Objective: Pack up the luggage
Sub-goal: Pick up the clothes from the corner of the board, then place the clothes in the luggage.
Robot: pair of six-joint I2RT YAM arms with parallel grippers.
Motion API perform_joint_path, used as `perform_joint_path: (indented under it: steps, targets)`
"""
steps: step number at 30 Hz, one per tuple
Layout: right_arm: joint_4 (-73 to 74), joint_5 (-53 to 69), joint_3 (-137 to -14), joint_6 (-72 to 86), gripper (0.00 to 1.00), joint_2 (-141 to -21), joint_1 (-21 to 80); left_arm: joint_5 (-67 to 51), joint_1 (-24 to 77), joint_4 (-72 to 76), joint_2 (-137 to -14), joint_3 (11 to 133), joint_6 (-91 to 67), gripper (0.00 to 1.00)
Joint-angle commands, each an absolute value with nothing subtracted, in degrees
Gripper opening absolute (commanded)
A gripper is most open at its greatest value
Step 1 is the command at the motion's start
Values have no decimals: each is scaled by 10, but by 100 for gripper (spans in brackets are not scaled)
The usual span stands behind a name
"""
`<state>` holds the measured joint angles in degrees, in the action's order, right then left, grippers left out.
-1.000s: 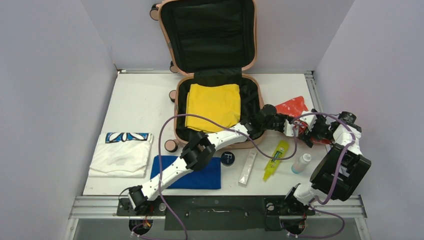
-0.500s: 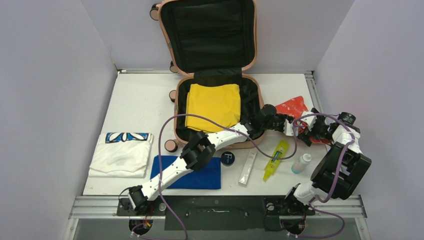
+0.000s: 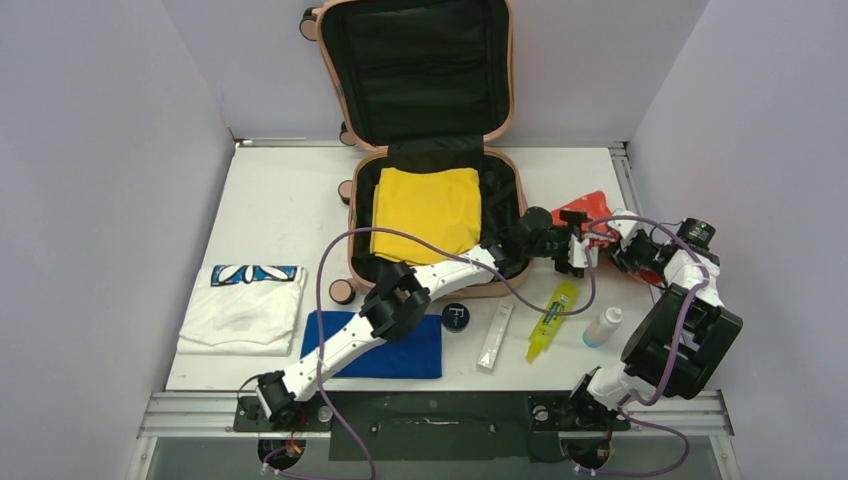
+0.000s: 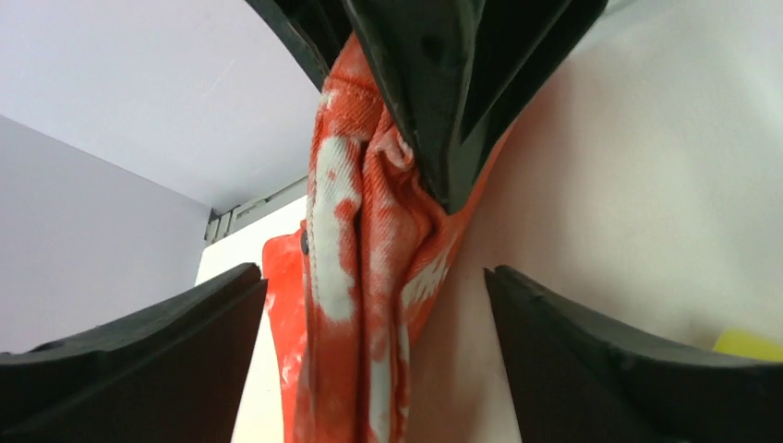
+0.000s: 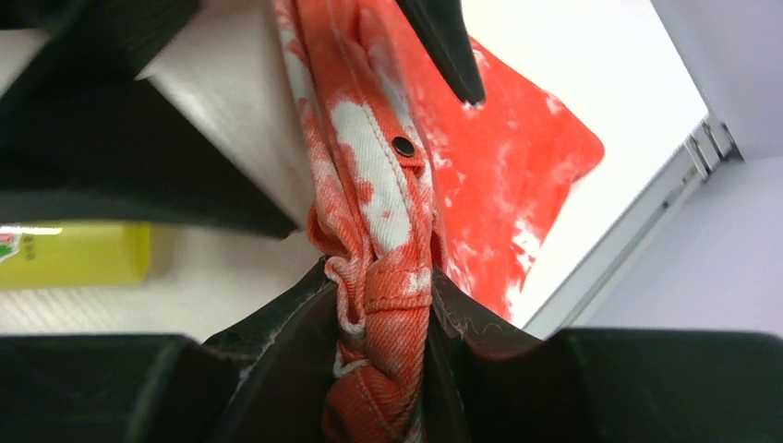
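Observation:
The luggage [image 3: 352, 232] is a peach-pink suitcase lying open at the back centre, its lid [image 3: 415, 60] propped upright. A folded yellow cloth [image 3: 425, 212] lies in its lower half. Just right of it, a red-and-white garment [image 3: 588, 212] is partly lifted off the table. My right gripper [image 3: 620, 242] is shut on a bunched fold of the garment [image 5: 379, 212], pinched between its pads [image 5: 383, 277]. My left gripper [image 3: 579, 240] faces it from the suitcase side. Its jaws stand open on either side of the hanging garment [image 4: 355, 231] without touching it [image 4: 371, 272].
Along the front lie a white folded shirt with blue print [image 3: 242, 308], a blue cloth [image 3: 405, 352], a round black tin [image 3: 456, 317], a white stick-shaped box [image 3: 495, 335], a yellow bottle [image 3: 552, 320] and a small white bottle [image 3: 603, 326]. Walls close in both sides.
The left gripper has opened and let go of the red-and-white garment. The right gripper, open before, has shut on it.

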<state>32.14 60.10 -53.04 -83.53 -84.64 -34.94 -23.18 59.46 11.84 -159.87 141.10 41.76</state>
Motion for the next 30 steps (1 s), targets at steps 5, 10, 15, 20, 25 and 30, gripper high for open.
perform_joint_path:
  steps: [5, 10, 15, 20, 25, 30]
  targets:
    - [120, 573, -623, -479, 5, -800, -352, -201, 576, 121, -1470, 1432, 342, 96]
    - [129, 479, -708, -353, 5, -803, -298, -185, 540, -51, -1402, 1474, 266, 96]
    - [136, 371, -782, -262, 5, -800, -217, -214, 482, -275, -1323, 1482, 208, 96]
    - [152, 337, -863, -198, 5, -810, -140, -218, 396, -399, -1206, 1364, 201, 96]
    - [160, 365, -952, -123, 5, -834, -78, -289, 279, -401, -1100, 1231, 163, 96]
    - [147, 466, -1025, -7, 5, -883, -28, -449, 176, -371, -1038, 1120, 146, 96]
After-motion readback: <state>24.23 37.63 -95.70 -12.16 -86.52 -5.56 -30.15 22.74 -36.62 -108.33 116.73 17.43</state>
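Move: The right hand already pinches the red clothes; the suitcase middle lies about 41 cm to its left, 7 cm ahead and slightly below. The yellow tube is some 16 cm left and 15 cm back, the white bottle 4 cm left and 18 cm back, both roughly 5 cm lower. From the left hand, already loosening, the red clothes' middle lies about 8 cm right, 2 cm ahead and 4 cm below; the suitcase is 30 cm left, 6 cm ahead and slightly below. Right hand lifts pinched clothes about 25 cm, forward then left; left hand opens wider, rising leftward over suitcase. ##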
